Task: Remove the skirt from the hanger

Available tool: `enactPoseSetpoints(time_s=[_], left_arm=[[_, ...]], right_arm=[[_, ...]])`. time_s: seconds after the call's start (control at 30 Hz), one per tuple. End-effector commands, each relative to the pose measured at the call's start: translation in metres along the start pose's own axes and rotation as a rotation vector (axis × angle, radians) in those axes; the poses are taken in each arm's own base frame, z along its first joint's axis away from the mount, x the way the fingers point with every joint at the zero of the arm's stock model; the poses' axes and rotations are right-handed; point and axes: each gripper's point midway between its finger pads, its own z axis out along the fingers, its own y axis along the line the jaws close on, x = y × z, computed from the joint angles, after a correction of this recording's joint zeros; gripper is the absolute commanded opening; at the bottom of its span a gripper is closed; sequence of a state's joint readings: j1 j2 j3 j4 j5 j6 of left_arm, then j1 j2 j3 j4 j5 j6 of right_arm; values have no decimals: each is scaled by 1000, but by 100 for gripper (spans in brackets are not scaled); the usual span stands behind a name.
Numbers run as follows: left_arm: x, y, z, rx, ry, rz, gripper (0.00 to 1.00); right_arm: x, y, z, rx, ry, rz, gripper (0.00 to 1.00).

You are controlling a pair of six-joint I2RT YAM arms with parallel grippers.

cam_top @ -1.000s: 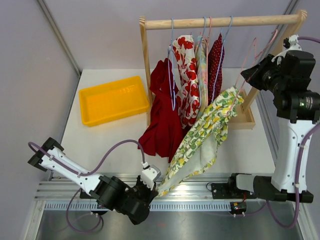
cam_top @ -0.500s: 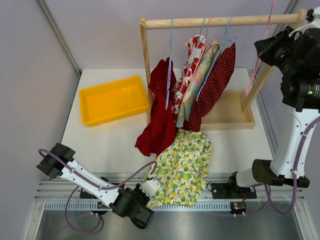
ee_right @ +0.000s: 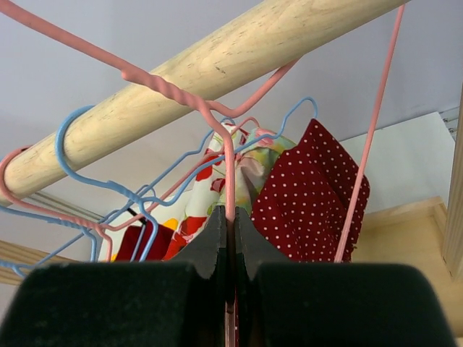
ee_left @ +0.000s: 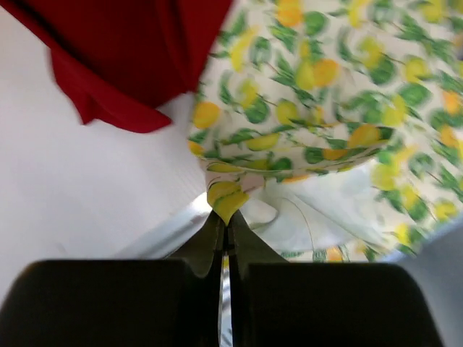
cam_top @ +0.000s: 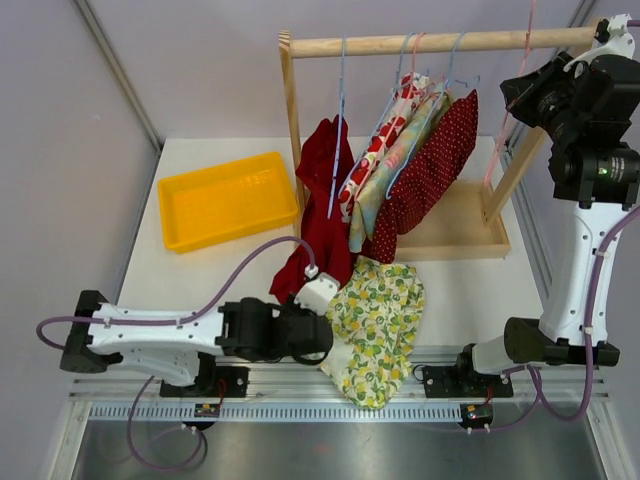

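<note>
The skirt (cam_top: 378,312), white with a lemon print, lies crumpled on the table in front of the rack, hanging slightly over the near edge. My left gripper (cam_top: 330,338) is shut on its left hem. In the left wrist view, a yellow fold of the skirt (ee_left: 325,108) is pinched between the tips of that gripper (ee_left: 226,215). The bare pink wire hanger (cam_top: 505,125) hangs at the right end of the wooden rail (cam_top: 430,43). High beside the rail, my right gripper (cam_top: 517,97) holds it. The right wrist view shows the gripper (ee_right: 231,213) shut on the pink hanger's wire (ee_right: 228,166).
A yellow tray (cam_top: 228,200) sits at the back left. On blue hangers hang a red garment (cam_top: 320,240), a floral one (cam_top: 375,165) and a red polka-dot one (cam_top: 430,180), all swung leftwards. The rack's wooden base (cam_top: 460,235) and left post (cam_top: 292,130) stand behind the skirt.
The skirt was stretched between the pink hanger and my left gripper; it slid off and dropped onto the table. My right gripper rose with the bare hanger. The hanging clothes swung left.
</note>
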State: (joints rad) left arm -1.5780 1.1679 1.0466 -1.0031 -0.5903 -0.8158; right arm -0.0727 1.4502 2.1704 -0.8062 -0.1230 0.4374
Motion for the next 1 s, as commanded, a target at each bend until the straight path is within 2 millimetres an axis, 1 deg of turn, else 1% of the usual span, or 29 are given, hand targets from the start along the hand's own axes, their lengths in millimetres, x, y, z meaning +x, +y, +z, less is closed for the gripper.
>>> enactPoseSetpoints(time_s=[0.0,0.03,0.07,0.1,0.13,0.17,0.2,0.23,0.27,0.33,0.37,0.4,0.43,0.47,0.5,0.53,0.57,0.6,0.63,0.67,0.7,0.73,0.77,0.8,0.83,0.87,0.9,0.93,0.97], left_arm=[[-20,65,21,-245,60,214,0],[-25,72,23,-247,63,204,0],[-40,87,24,-252,32,130,0],[-48,96,23,-235,19,137,0],[-56,98,22,-195,10,105,0],[-69,117,17,-218,-29,40,0],[-75,126,13,-229,-36,51,0],[-91,135,3,-249,-75,30,0],[-94,153,-3,-294,-68,25,0],[-109,172,-14,-344,-93,5,0],[-123,188,-26,-380,-123,-41,0],[-129,199,-29,-408,-120,-43,0],[-136,209,-34,-436,-130,-62,0],[-153,225,-50,-476,-175,-109,0],[-160,234,-51,-504,-172,-110,0],[-170,246,-61,-538,-200,-141,0],[-190,252,-77,-554,-257,-160,0],[-201,258,-82,-580,-275,-169,0],[-213,265,-90,-597,-307,-187,0],[-237,269,-114,-598,-390,-200,0],[-250,271,-122,-593,-426,-206,0],[-264,280,-116,-601,-425,-212,0],[-281,283,-126,-596,-465,-215,0],[-308,287,-153,-586,-563,-238,0],[-325,297,-142,-599,-558,-249,0],[-338,302,-144,-608,-575,-225,0],[-360,306,-175,-608,-689,-247,0],[-372,314,-180,-620,-733,-255,0],[-384,320,-169,-625,-741,-243,0]], right_arm=[[-11,-5,14,-2,-51,-20,0],[-8,-11,19,10,-42,-12,0],[-5,-19,27,30,-31,17,0],[-1,-23,32,29,-19,31,0],[6,-27,43,24,8,46,0],[10,-31,49,28,19,71,0],[12,-35,53,31,29,81,0],[18,-37,59,20,50,93,0],[24,-40,66,22,66,102,0],[33,-46,73,23,88,107,0],[38,-49,76,27,101,110,0],[41,-50,77,29,107,112,0],[50,-56,80,39,123,116,0],[50,-55,77,36,122,114,0],[52,-56,76,36,120,112,0],[56,-60,73,49,124,106,0],[58,-61,71,57,129,105,0],[65,-66,70,74,141,105,0],[63,-65,64,75,134,100,0],[66,-67,62,81,138,101,0],[73,-71,61,91,152,103,0],[73,-69,56,89,149,104,0],[75,-70,54,89,153,102,15],[83,-73,53,93,172,105,31],[83,-73,49,93,170,100,48],[85,-74,48,101,171,103,78],[91,-78,48,111,182,107,87],[92,-77,44,110,182,112,95],[93,-76,43,105,186,114,100]])
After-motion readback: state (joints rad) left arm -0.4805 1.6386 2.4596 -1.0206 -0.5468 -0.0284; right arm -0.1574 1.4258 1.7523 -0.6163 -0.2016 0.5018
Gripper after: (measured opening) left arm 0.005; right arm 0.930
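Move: Some 36 cm ahead and 22 cm left of the left hand, about 13 cm lower, lies the yellow tray; the red garment hangs roughly 25 cm ahead of that hand, straight in line, and the rack's left leg 33 cm ahead, 5 cm left. From the right hand the rod's free right end is about 7 cm ahead, 3 cm right and 9 cm above; the dotted garment hangs level ahead, 9 cm left, the right leg 5 cm ahead, 12 cm right. Swinging forward and left with the lemon skirt's waist still pinched, the left hand then climbs steeply towards the space over the yellow tray, ending some 35 cm higher and 30 cm farther out, turning counter-clockwise while its fingers tip up. The right hand carries the empty pink hanger forward and about 9 cm down to hook it on the rod, then eases back and down and opens wide. ##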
